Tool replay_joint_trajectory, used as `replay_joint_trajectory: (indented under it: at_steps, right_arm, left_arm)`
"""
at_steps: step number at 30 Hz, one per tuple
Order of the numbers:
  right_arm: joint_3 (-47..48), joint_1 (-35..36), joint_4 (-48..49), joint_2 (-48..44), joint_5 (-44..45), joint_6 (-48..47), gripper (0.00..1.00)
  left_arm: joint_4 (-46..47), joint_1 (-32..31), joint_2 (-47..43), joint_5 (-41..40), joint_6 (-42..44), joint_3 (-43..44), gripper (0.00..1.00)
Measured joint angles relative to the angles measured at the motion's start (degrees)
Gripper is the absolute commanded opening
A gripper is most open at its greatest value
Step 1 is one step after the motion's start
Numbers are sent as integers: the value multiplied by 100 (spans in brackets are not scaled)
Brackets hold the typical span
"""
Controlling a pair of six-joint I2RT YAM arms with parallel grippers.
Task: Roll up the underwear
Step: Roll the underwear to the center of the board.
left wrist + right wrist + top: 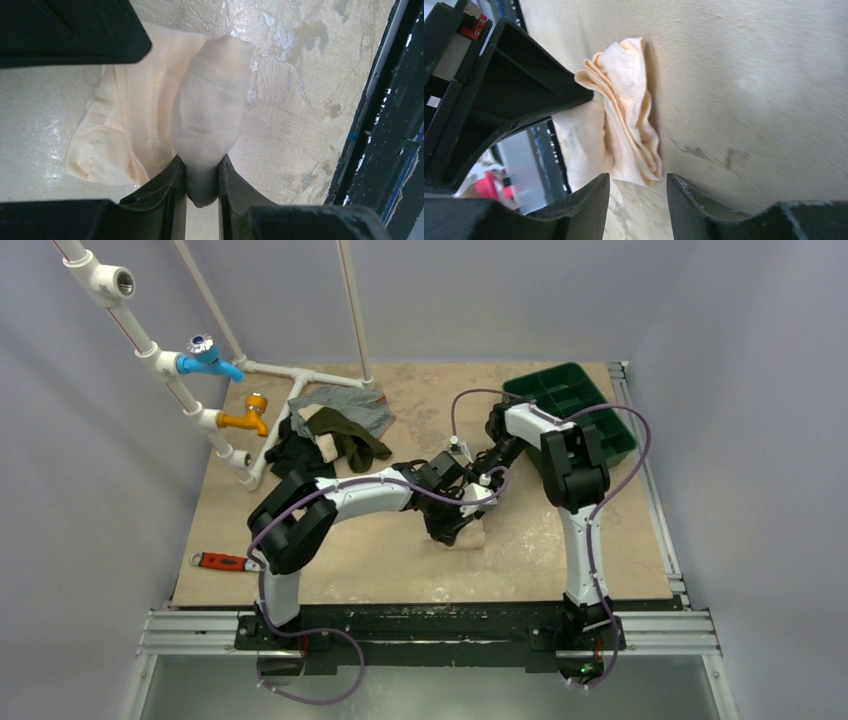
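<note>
The underwear [472, 537] is a small pale beige-peach cloth lying bunched at the table's middle. In the left wrist view a folded lobe of it [210, 105] rises between the jaws, and the rest lies flat to the left. My left gripper [201, 180] is shut on that lobe; it also shows in the top view [452, 523]. My right gripper [638, 187] is open and empty, its fingertips just short of the cloth's layered edge [626, 115]. In the top view it [488, 487] sits right behind the left gripper.
A green tray [575, 405] stands at the back right. An olive-green garment [348, 438] and a grey striped garment [345, 403] lie piled at the back left by white pipes with a blue tap [208, 355] and an orange tap [250, 415]. A red wrench [222, 561] lies front left.
</note>
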Motion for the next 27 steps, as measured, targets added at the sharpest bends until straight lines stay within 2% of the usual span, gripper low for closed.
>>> replay_joint_trajectory:
  at_steps: [5,10,20,27]
  right_arm:
    - [-448,-308,555,-621,149,9,45]
    - [-909,-522,1032,-1410,216,175,45]
    - [-1707,-610,2251,-2782,839,1058,45]
    - [-2317,-614,3067,-3838,1434,1646,47]
  left_arm:
    - [-149,76,179,280,55,223,0]
    - [-413,413,446,957,35,483,0]
    - [-1158,973,1196,2205,-131,1198,0]
    - [-1661,1143,1613,2625,-264,1648,0]
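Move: The left hand already pinches the left end of the underwear's roll; the underwear's middle lies about 4 cm to its right, 1 cm farther out and 1 cm lower, its loose flap about 4 cm ahead and 3 cm right. From the open right hand the underwear is some 7 cm back, 5 cm left and 1 cm lower, while the green tray's middle stands roughly 16 cm ahead and 17 cm right at about hand height. Keeping its pinch on the end of the roll, the left hand swings its wrist forward over its fingertips by about 30 degrees, the tips turning back towards the base, and carries the roll only some 1.5 cm forward towards the loose flap. The right hand, already free and half open, withdraws up, right and forward from the underwear towards the tray, tilting its fingers steeper downward and turning clockwise. ##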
